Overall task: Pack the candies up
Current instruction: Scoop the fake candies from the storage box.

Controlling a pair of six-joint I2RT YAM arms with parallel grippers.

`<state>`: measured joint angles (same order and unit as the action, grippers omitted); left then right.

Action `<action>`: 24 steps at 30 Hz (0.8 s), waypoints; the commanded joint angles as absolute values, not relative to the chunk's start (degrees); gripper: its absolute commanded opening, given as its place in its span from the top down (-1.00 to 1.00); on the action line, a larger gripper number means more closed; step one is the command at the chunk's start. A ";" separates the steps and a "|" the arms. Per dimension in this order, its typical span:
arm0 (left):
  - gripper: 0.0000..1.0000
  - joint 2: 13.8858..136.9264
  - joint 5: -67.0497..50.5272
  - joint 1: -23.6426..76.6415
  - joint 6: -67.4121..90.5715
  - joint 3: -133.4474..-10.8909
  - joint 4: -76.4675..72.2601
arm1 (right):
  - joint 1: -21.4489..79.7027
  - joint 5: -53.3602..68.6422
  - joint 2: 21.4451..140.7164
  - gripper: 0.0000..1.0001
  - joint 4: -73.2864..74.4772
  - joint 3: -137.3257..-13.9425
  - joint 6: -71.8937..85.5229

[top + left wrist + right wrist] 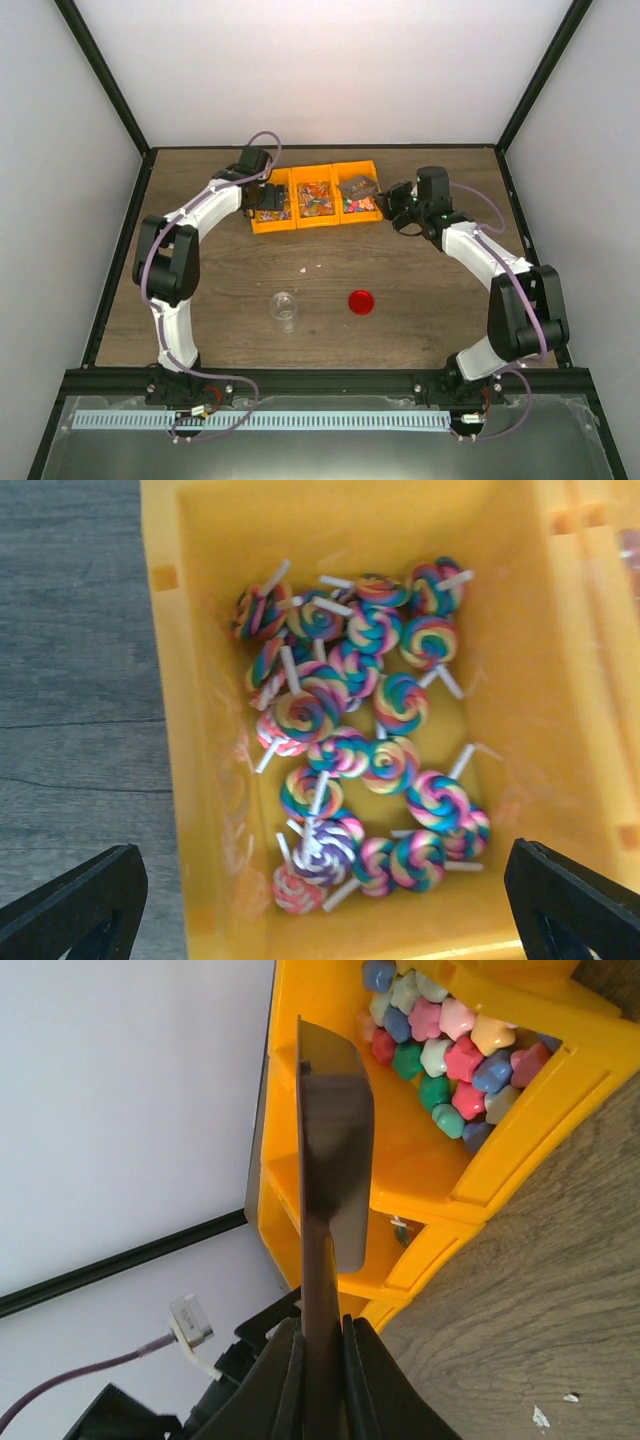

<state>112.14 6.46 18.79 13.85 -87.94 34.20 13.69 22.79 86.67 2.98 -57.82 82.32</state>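
Note:
Three yellow bins stand in a row at the back. The left bin (200,540) holds swirl lollipop candies (350,730). My left gripper (320,870) hangs open right above them, a finger on each side, holding nothing. The right bin (520,1110) holds small coloured candies (450,1055). My right gripper (322,1335) is shut on the handle of a dark flat scoop (335,1150), whose blade reaches over that bin's right side. In the top view the left gripper (262,196) is over the left bin and the right gripper (396,203) is beside the right bin.
A small clear jar (284,309) stands upright mid-table with a round red lid (361,301) lying to its right. The middle bin (316,198) holds wrapped sweets. Two pale crumbs (305,268) lie on the wood in front of the bins.

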 commanded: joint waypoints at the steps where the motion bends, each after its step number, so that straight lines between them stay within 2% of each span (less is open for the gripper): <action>1: -1.00 115.28 7.19 16.66 14.40 -91.39 36.21 | 13.91 24.61 87.25 0.99 -2.77 -56.66 84.87; 3: -0.87 116.40 7.10 16.52 13.83 -92.34 36.53 | 13.89 23.12 88.09 0.99 -0.92 -58.24 83.79; 8: -0.35 119.99 5.71 16.51 13.19 -94.79 37.66 | 13.67 21.79 90.42 0.99 4.20 -63.55 81.85; 14: 0.41 122.33 6.43 16.48 12.66 -97.40 40.75 | 13.31 22.11 94.09 0.99 11.01 -70.32 80.01; 19: 0.84 121.74 6.40 16.52 12.11 -95.21 39.64 | 13.56 21.20 97.16 0.99 15.61 -74.23 78.70; 20: 0.91 121.24 6.08 16.46 12.32 -94.18 38.73 | 13.77 20.16 97.46 0.99 17.90 -75.14 78.65; 24: 0.92 120.58 6.10 16.52 15.16 -91.77 37.08 | 14.92 14.73 95.83 0.99 21.02 -76.40 78.51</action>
<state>121.32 5.02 16.01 14.55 -94.59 37.06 13.91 20.67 97.25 15.11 -73.21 79.55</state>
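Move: The left hand, open, has the orange tray's left wall some 3 cm to its left, 2 cm ahead and 6 cm below; the swirl lollipops lie about 2 cm to its right, 2 cm ahead and 7 cm down. The right hand still holds the scoop, with the star candies roughly 6 cm to its left, level with it fore and aft, and 12 cm below; the middle candies lie about 15 cm left and 2 cm ahead, equally low. Left hand sinks about 4 cm, closing on the tray's left wall; right hand carries scoop 4 cm forward. ##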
